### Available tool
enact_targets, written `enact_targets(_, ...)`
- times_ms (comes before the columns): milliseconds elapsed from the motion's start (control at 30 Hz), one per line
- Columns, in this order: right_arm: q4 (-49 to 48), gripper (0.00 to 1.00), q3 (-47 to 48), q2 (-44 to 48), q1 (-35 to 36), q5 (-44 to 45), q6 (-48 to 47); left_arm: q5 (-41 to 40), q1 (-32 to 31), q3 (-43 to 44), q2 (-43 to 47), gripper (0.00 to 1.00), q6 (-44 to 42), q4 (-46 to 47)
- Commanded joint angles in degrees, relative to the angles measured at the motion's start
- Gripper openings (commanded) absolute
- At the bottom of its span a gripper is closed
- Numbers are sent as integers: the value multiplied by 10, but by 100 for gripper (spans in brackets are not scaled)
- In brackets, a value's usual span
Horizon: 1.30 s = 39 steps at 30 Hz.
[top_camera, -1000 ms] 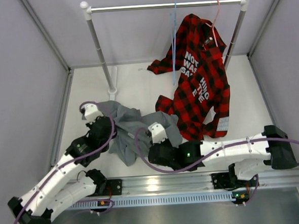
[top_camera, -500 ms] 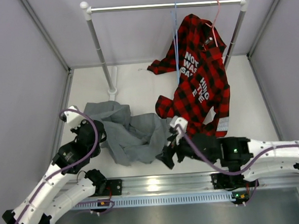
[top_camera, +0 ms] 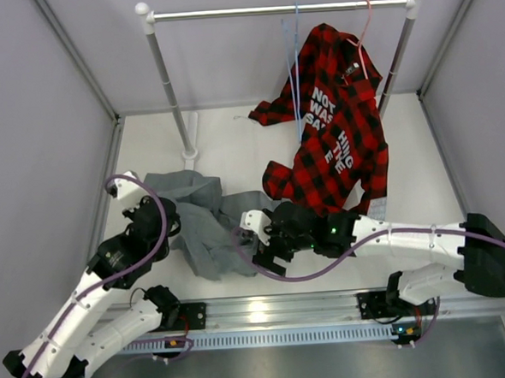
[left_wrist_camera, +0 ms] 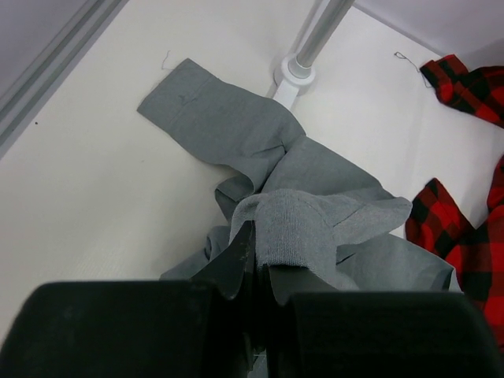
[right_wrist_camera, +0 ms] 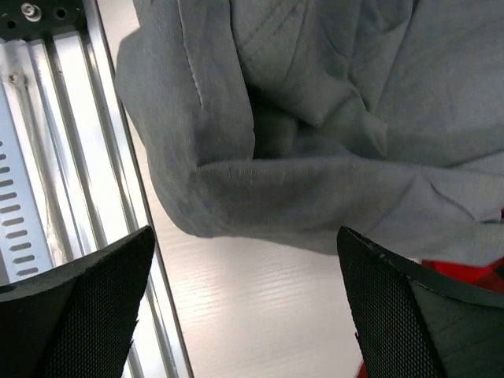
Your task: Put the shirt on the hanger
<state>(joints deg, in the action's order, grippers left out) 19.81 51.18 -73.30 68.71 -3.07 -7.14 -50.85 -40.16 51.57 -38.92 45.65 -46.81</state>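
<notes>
The grey shirt (top_camera: 214, 227) lies crumpled on the table's left half, one sleeve (left_wrist_camera: 213, 122) stretched toward the rack foot. My left gripper (top_camera: 172, 221) is at its left edge, shut on a raised fold of the shirt (left_wrist_camera: 299, 228); the jaws (left_wrist_camera: 264, 272) pinch the cloth. At the shirt's near right edge my right gripper (top_camera: 258, 254) hovers open. In its wrist view the shirt (right_wrist_camera: 315, 118) lies just beyond the fingertips (right_wrist_camera: 87, 315), and nothing is between them. The light-blue hanger (top_camera: 295, 66) hangs from the rail, bare.
A clothes rack (top_camera: 280, 9) stands at the back, its left post foot (left_wrist_camera: 295, 75) near the sleeve. A red-and-black plaid shirt (top_camera: 340, 141) hangs from a pink hanger (top_camera: 364, 19) and trails onto the table. An aluminium rail (right_wrist_camera: 47, 157) runs along the near edge.
My right gripper let go of the shirt, opened, drew back and returned to the shirt's near edge. My left gripper lifted its fold a little higher.
</notes>
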Motion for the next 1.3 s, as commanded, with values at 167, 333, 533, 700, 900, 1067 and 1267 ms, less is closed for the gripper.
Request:
enact_targets(167,-110,88,34,-36,-21,-37,-38,18,2,39,-12,0,-26,-3)
enact_targets(333,-114,56,49,-53,-21,-40,-50,17,2,45,-21,0,-28,-4)
enact_targets(533,-93,0,23,12,-4,31,-10,-1,2,64,-35,0,-23,-8)
enact_targets(700,65,0,110,93,62,246,85,-28,2,118,-56,0,-6,-14)
enact_targets(900,307,0,388,30,232,495,179,-81,2,189,-68,0,47,-15)
enact_targets(1067,393,0,496,-104,323,618,303,-101,1,201,-61,0,82,-15)
enact_targets(1267,398,0,447,-187,295,591,428,-158,2,218,-70,0,117,-74)
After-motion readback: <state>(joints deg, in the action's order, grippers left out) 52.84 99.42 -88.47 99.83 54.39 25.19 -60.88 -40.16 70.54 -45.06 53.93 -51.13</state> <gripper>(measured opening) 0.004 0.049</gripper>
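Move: The near, loose edge of the grey shirt lies just off the right hand's open fingers, about 4 cm to the left and 2 cm ahead, at roughly fingertip height. The red plaid shirt is some 30 cm ahead of that hand, 22 cm to its right and 10 cm lower. From the left hand, already gripping the grey shirt, the same edge lies about 19 cm right, 10 cm back and 12 cm below; the rack's left foot is 22 cm ahead, about 20 cm below. Leftwards first, about 3 cm and slightly forward, the right hand slides its open fingers over the grey shirt's loose edge and shuts them on it. It then sweeps up some 25 cm while drawing back, turning roughly 30 degrees clockwise, and finally sinks about 7 cm. The left hand keeps its pinch and rises with it, about 10 cm, its fingers tilting upwards. ##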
